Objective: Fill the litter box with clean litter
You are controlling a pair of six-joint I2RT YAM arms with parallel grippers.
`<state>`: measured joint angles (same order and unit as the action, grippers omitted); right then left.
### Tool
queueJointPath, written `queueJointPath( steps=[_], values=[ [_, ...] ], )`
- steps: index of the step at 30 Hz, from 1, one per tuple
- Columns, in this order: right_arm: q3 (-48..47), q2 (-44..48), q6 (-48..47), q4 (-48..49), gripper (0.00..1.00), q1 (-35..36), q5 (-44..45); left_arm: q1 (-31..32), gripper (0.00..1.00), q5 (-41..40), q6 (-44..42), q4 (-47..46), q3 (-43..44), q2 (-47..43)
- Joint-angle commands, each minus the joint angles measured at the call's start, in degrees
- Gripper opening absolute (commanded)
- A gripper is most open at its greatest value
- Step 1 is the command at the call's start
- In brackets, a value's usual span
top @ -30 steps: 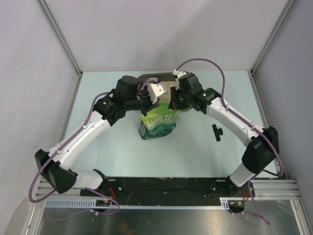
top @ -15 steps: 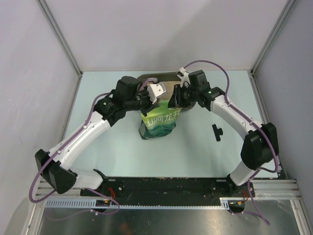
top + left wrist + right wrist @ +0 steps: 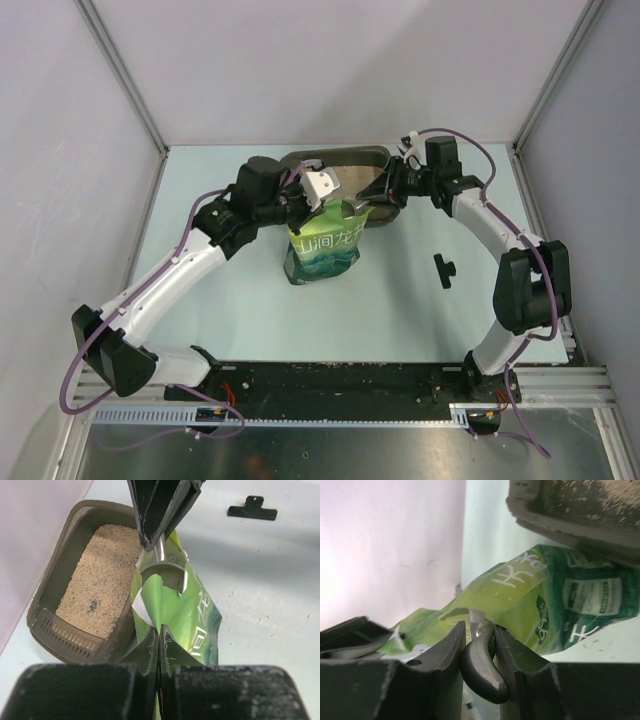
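The dark brown litter box (image 3: pixel 55 640) holds beige clean litter (image 3: pixel 100 580) and sits at the back of the table (image 3: pixel 335 156), behind the green bag (image 3: pixel 323 248). My left gripper (image 3: pixel 160 635) is shut on the torn top edge of the green bag (image 3: pixel 197 615), holding its mouth open. My right gripper (image 3: pixel 480 635) is shut on the dark handle of a scoop (image 3: pixel 482 667), whose silver stem (image 3: pixel 160 550) reaches down into the bag's mouth. In the top view the right gripper (image 3: pixel 380 192) hangs at the bag's right top corner, beside the box. The scoop's bowl shows in the bag's open mouth.
A black clip (image 3: pixel 444 268) lies on the pale table to the right of the bag. Grey walls with metal posts close in the table on the left, back and right. Litter crumbs are scattered on the table near the bag (image 3: pixel 240 625).
My right arm has swung its wrist out to the right and back, its fingers staying by the bag's mouth, keeping hold of the scoop. The left arm and bag have stayed put.
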<state>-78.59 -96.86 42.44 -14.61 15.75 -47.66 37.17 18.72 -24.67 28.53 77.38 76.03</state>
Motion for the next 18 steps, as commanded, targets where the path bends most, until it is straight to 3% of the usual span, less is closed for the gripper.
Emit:
queueJointPath(
  steps=[1,8,18],
  values=[
    [0.36,1.23,12.14,11.70,0.00,-4.13,-11.48,-0.08,0.00,-1.75,-3.19,-1.64,-1.27,-4.66],
    [0.98,1.85,15.75,15.84,0.00,-10.02,-15.80,-0.08,0.00,-2.55,-7.15,-0.23,-1.45,-5.28],
    [0.98,3.43,8.99,10.66,0.00,-15.04,-17.82,-0.08,0.00,-3.78,-9.26,-0.23,0.40,-4.13]
  ],
)
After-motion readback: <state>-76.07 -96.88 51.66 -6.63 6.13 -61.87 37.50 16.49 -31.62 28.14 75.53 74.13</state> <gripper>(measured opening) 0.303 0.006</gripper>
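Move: The right hand holds the scoop by its handle, the bowl down in the litter bag; the bag's mouth lies about 4 cm to its left, 3 cm back and 5 cm below. The litter box's middle is some 9 cm ahead, 3 cm left and 18 cm down, the black clip about 10 cm back, 22 cm right and 22 cm down. From the left hand, pinching the bag's rim, the mouth is roughly 4 cm ahead, 4 cm right and 3 cm below. Still gripping the handle, the right hand draws the scoop up out of the bag's mouth, going about 5 cm to the right and half as far up, while its fingers tip up some 10 degrees to bring the bowl nearer level. The left fingers keep their pinch on the rim and ease about 1 cm left. ##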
